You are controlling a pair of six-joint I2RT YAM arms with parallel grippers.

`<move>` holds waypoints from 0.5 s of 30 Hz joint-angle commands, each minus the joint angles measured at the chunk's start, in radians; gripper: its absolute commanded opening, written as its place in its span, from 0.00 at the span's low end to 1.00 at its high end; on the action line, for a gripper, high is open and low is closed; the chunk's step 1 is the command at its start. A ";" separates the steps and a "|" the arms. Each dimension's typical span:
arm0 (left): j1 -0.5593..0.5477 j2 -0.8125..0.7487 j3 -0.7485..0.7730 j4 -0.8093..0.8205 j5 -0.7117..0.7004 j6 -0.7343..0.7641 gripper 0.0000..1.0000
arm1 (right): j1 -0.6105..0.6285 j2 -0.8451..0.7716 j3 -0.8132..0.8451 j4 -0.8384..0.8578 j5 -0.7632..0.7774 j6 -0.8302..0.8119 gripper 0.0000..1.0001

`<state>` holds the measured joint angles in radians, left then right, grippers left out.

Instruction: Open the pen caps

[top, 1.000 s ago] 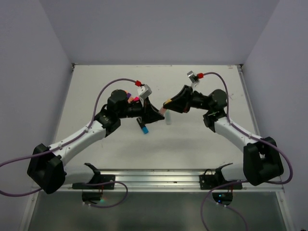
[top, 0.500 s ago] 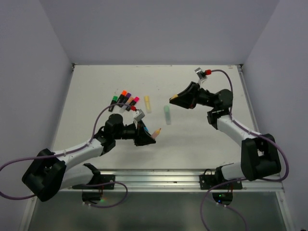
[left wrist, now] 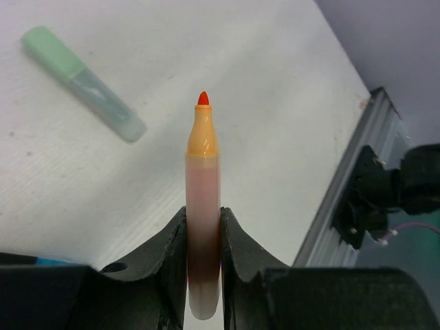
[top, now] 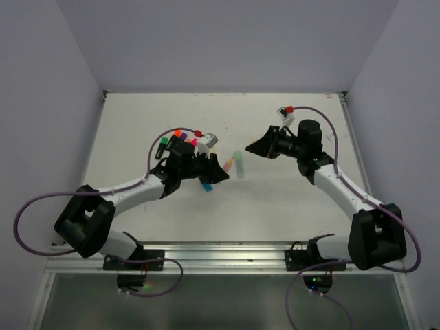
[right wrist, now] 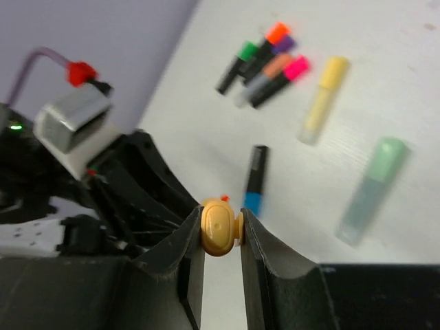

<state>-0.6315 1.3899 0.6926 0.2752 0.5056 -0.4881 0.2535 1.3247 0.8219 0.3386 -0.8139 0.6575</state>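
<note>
My left gripper (left wrist: 203,230) is shut on a peach translucent pen (left wrist: 203,192), uncapped, its orange tip (left wrist: 203,99) pointing away from the wrist. From above, this gripper (top: 221,172) sits mid-table with the pen's tip (top: 228,163) sticking out toward the right arm. My right gripper (right wrist: 221,228) is shut on the peach pen cap (right wrist: 219,227), seen end-on. In the top view the right gripper (top: 251,147) hangs a short gap to the right of the pen's tip.
On the white table (top: 275,199) lie a capped mint pen (top: 239,163), a black pen with a blue end (top: 206,185) and a cluster of black pens with bright caps (top: 177,140). A yellow pen (right wrist: 323,100) lies beside them. A metal rail (top: 220,251) runs along the front edge.
A second ago the two grippers met at the table's middle; now they are apart. The left gripper, nearer the front rail half a second ago, is back beside the pen cluster.
</note>
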 commanded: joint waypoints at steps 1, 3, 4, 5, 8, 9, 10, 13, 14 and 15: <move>-0.020 0.066 0.096 -0.142 -0.207 -0.018 0.00 | 0.007 -0.062 0.065 -0.582 0.333 -0.311 0.00; -0.062 0.112 0.132 -0.174 -0.296 -0.020 0.00 | 0.007 -0.076 0.048 -0.665 0.378 -0.302 0.00; -0.085 0.129 0.143 -0.185 -0.311 -0.029 0.00 | 0.012 -0.079 0.040 -0.685 0.424 -0.297 0.00; -0.092 0.147 0.154 -0.192 -0.324 -0.038 0.00 | 0.015 -0.079 0.025 -0.705 0.452 -0.295 0.00; -0.125 0.221 0.186 -0.209 -0.381 -0.072 0.00 | 0.046 -0.073 -0.012 -0.745 0.528 -0.295 0.00; -0.134 0.260 0.196 -0.223 -0.392 -0.082 0.00 | 0.061 -0.056 -0.018 -0.763 0.542 -0.289 0.00; -0.152 0.280 0.223 -0.234 -0.400 -0.098 0.00 | 0.072 -0.048 -0.024 -0.767 0.553 -0.288 0.00; -0.192 0.339 0.251 -0.261 -0.440 -0.125 0.00 | 0.122 0.016 -0.030 -0.794 0.613 -0.285 0.03; -0.198 0.348 0.251 -0.255 -0.440 -0.133 0.00 | 0.136 0.034 -0.030 -0.799 0.622 -0.285 0.04; -0.206 0.360 0.251 -0.240 -0.437 -0.142 0.00 | 0.156 0.053 -0.032 -0.796 0.618 -0.282 0.07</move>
<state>-0.8104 1.7340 0.9047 0.0437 0.1257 -0.5739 0.3698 1.3285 0.7963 -0.3969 -0.2752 0.3946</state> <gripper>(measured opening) 0.237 0.266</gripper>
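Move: Bare table for the held orange pen lies about 13 cm below the left hand, roughly 1 cm ahead and 3 cm right. The green marker is some 13 cm ahead and 7 cm right of that hand, the black-and-blue marker 7 cm ahead and 8 cm left. For the right hand, holding the cap, bare table is about 24 cm below, 6 cm back and 6 cm right; the green marker is 7 cm ahead and 1 cm left. Sinking quickly towards the bare table, both hands keep their grips, the left on the uncapped orange pen, the right on its cap. The left drops about 10 cm, edging right, and its fingers tip further down; the right drops about 16 cm while going right and back, its fingers swinging down by some 45 degrees. ##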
